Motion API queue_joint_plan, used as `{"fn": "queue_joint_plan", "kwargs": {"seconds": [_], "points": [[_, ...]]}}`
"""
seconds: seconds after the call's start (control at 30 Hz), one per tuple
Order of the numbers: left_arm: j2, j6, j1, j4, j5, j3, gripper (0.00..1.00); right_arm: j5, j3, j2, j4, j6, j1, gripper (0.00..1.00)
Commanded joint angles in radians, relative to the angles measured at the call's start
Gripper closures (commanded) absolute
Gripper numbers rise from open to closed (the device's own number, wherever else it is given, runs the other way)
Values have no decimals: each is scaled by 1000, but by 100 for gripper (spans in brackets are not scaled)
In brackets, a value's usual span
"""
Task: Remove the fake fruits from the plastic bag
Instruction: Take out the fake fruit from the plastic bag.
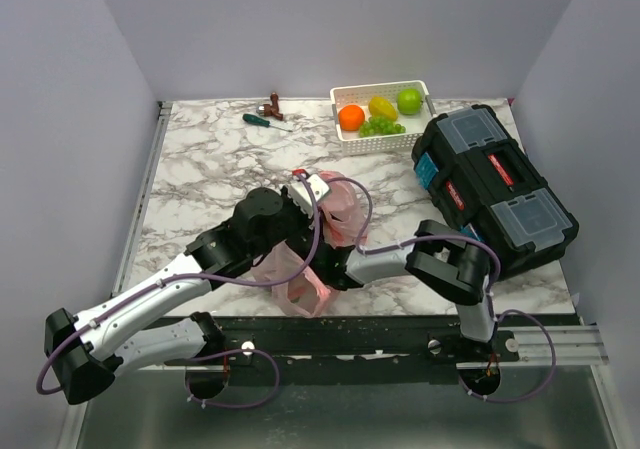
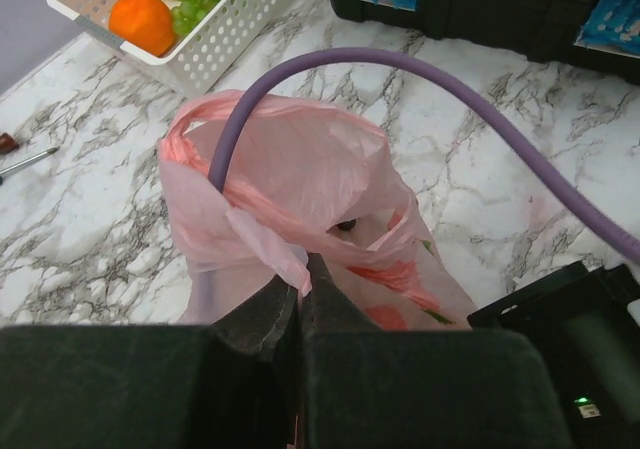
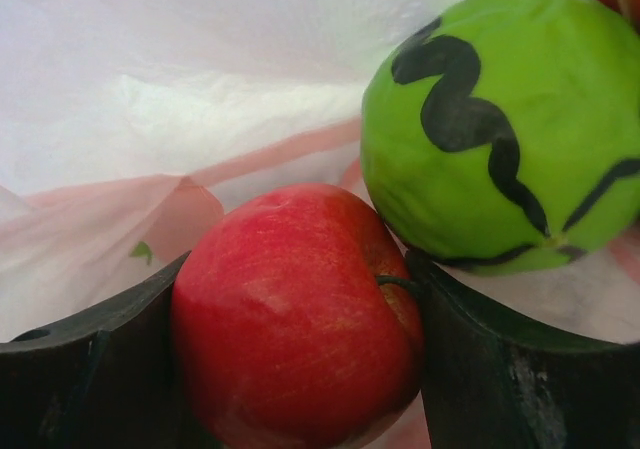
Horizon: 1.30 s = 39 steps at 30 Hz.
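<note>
The pink plastic bag (image 1: 341, 205) lies mid-table, and my left gripper (image 1: 318, 191) is shut on its rim and lifts the mouth. In the left wrist view a fold of the bag (image 2: 300, 169) is pinched between the closed jaws of the left gripper (image 2: 303, 269). My right gripper (image 3: 297, 269) is inside the bag, its two fingers pressed against both sides of a red apple (image 3: 300, 319). A green fruit with black wavy marks (image 3: 500, 119) rests against that apple. An orange (image 1: 351, 117), lemon (image 1: 382, 106), green apple (image 1: 409, 100) and green grapes (image 1: 381, 126) lie in the white basket (image 1: 345, 97).
A black toolbox (image 1: 495, 184) fills the right side, close to the right arm. A green-handled screwdriver (image 1: 268, 121) and a small brown object (image 1: 275, 100) lie at the back. A purple cable (image 2: 480, 109) arcs over the bag.
</note>
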Motion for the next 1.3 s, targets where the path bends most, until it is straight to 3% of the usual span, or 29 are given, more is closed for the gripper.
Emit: {"fn": "queue_joint_plan", "kwargs": {"seconds": [0.0,0.13,0.3,0.43,0.6,0.9,1.27], "points": [[-26,-2,-10,15,-17,-11,100,47,-82,-133,8,-35,-6,56],[-57,-5,-10,-58,-104,-17,100,38,-176,-211,95,-35,-8,66],[-74,-17,-10,-184,-160,-3,100,15,-240,-252,182,-50,-8,65],[-92,-26,-10,-199,-206,-45,100,-20,-286,-283,262,-87,-8,64],[-73,-61,-10,-207,-264,-52,100,-116,-307,-330,241,-99,-8,66],[28,-13,-10,-199,-269,38,100,-325,-237,-479,-50,-51,-8,75],[-54,118,-8,-101,-310,-12,100,-495,-180,-671,-337,85,-7,79]]}}
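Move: The right hand already grips the red apple deep in the plastic bag; the white basket it is bound for is about 36 cm ahead and 20 cm to the right, roughly level. The striped green ball sits some 7 cm ahead and 2 cm right of that hand, the black grapes about 12 cm ahead and 5 cm right, both near its height. From the left hand, shut on the bag's rim, the apple is about 21 cm below, 3 cm ahead and 2 cm right. Keep the right gripper's hold on the apple and raise it about 13 cm from the bag's bottom, first edging right, then drawing back some 9 cm as the wrist turns counter-clockwise. Meanwhile, swing the left gripper about 5 cm left with the rim still pinched, dipping and then rising slightly, its wrist also turning counter-clockwise. ##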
